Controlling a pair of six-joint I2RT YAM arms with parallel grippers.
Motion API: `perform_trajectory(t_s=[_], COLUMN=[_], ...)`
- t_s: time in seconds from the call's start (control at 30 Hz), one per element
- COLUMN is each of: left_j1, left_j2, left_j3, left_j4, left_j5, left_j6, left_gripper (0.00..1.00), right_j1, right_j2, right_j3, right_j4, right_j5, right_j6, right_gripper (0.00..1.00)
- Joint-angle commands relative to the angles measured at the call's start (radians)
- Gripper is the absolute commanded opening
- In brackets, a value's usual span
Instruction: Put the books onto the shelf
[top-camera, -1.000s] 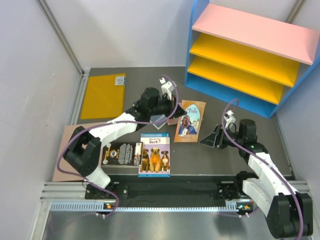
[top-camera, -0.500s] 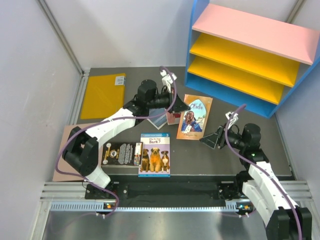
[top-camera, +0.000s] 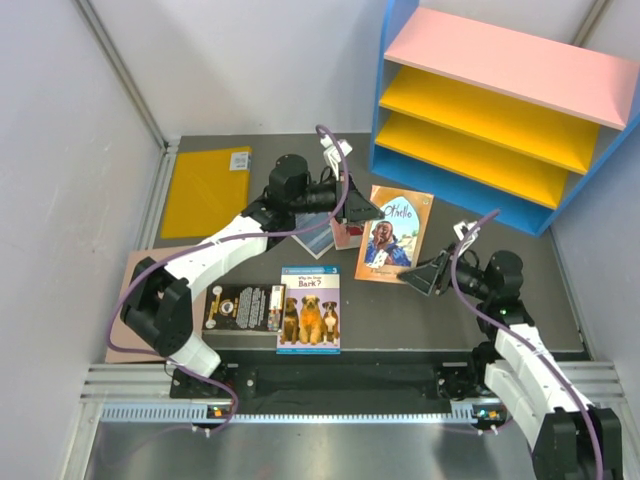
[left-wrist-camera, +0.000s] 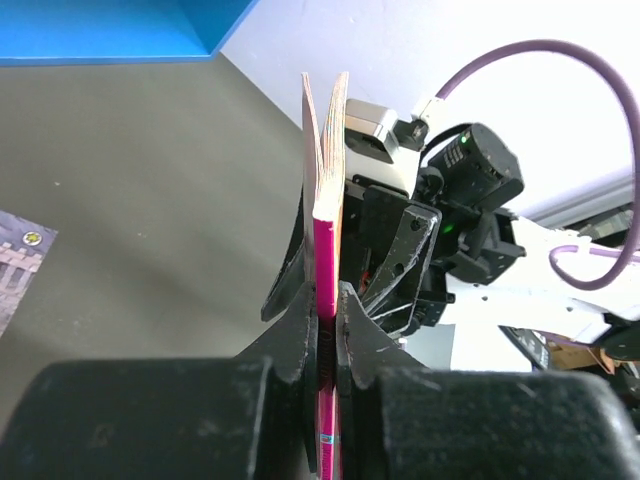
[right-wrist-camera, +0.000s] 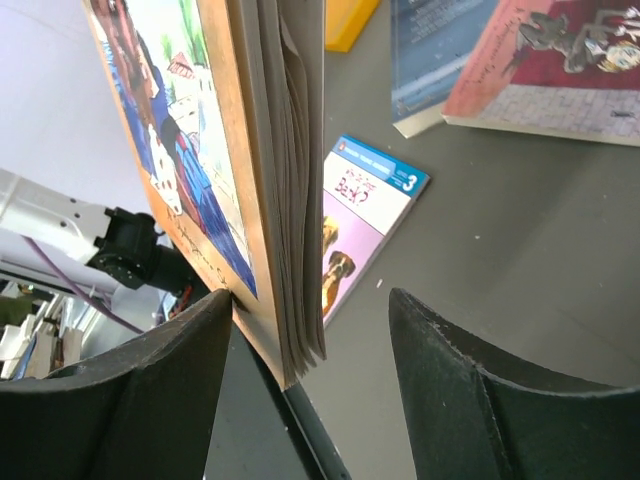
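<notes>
The tan book (top-camera: 395, 232) with a blue figure is held off the table, my left gripper (top-camera: 360, 212) shut on its pink spine (left-wrist-camera: 327, 250). My right gripper (top-camera: 432, 274) is open around the book's lower edge (right-wrist-camera: 285, 200); the cover touches one finger (right-wrist-camera: 150, 400), and a gap separates the pages from the other finger (right-wrist-camera: 500, 400). The blue dog book (top-camera: 310, 308) and the black book (top-camera: 243, 307) lie flat near the front edge. A greyish-blue book (top-camera: 316, 240) and a red-and-white book (right-wrist-camera: 560, 60) lie partly under the left arm. The shelf (top-camera: 500, 110) stands at the back right.
A plain yellow sheet (top-camera: 207, 190) lies at the back left and a pinkish-brown board (top-camera: 128, 300) lies under the black book at the left. Walls close in on both sides. The shelf's blue side (left-wrist-camera: 110, 30) shows at the top of the left wrist view.
The left gripper has carried the tan book up and a little to the right. The right gripper has opened slightly and moved up around the book's lower edge.
</notes>
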Motion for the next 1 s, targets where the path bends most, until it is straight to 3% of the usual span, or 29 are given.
perform_trajectory(t_s=[0.0, 0.23, 0.33, 0.37, 0.43, 0.47, 0.57, 0.7, 0.73, 0.77, 0.97], left_j1=[0.003, 0.007, 0.01, 0.012, 0.013, 0.015, 0.021, 0.036, 0.045, 0.052, 0.095], left_j2=[-0.039, -0.017, -0.006, -0.003, 0.007, 0.007, 0.01, 0.007, 0.007, 0.004, -0.019], left_j3=[0.042, 0.037, 0.04, 0.04, 0.04, 0.04, 0.037, 0.034, 0.031, 0.029, 0.002], left_j4=[0.109, 0.163, 0.163, 0.163, 0.163, 0.161, 0.14, 0.083, 0.057, 0.045, -0.041], left_j5=[0.04, 0.034, 0.033, 0.03, 0.034, 0.033, 0.02, -0.003, -0.009, -0.022, -0.061], left_j6=[-0.04, -0.072, -0.074, -0.076, -0.076, -0.076, -0.065, -0.028, -0.013, -0.004, 0.059], left_gripper=[0.0, 0.0, 0.0, 0.0, 0.0, 0.0, 0.0, 0.18, 0.26, 0.4, 0.65], right_j1=[0.009, 0.01, 0.009, 0.009, 0.012, 0.01, 0.01, 0.01, 0.009, 0.01, 0.01], right_j2=[-0.038, -0.004, 0.008, 0.01, 0.004, -0.005, -0.039, -0.056, -0.056, -0.05, 0.013], right_j3=[-0.047, -0.064, -0.044, -0.041, -0.027, -0.02, 0.029, 0.149, 0.172, 0.196, 0.371], right_j4=[0.245, 0.369, 0.351, 0.346, 0.319, 0.294, 0.17, 0.009, -0.041, -0.071, -0.209], right_j5=[-0.033, -0.106, -0.122, -0.122, -0.117, -0.1, -0.07, -0.039, -0.033, -0.019, 0.015], right_j6=[0.131, 0.199, 0.198, 0.196, 0.19, 0.169, 0.106, 0.02, 0.009, -0.026, -0.106], right_gripper=[0.64, 0.58, 0.42, 0.3, 0.2, 0.08, 0.0, 0.0, 0.0, 0.0, 0.0])
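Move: The Othello book, cover up, is held by the left hand at its left edge; its middle lies about 4 cm right of that hand, 5 cm back and some 5 cm lower. From the right hand, open at the near right corner, the middle is about 8 cm ahead, 3 cm left and 5 cm up, and the shelf stands some 25 cm ahead and 17 cm right. Below the left hand by 24 cm lie the red book, 2 cm back, and the blue book, level with it and 16 cm left. The Othello book changes hands: the right hand eases back about 1.5 cm while rising slightly, and its fingers shut on the near right corner as the left keeps its pinch. The left fingers then open and slip off the left edge, about 3 cm forward and 2 cm left, while the right hand lifts some 7 cm and goes a little forward, still pinching. ##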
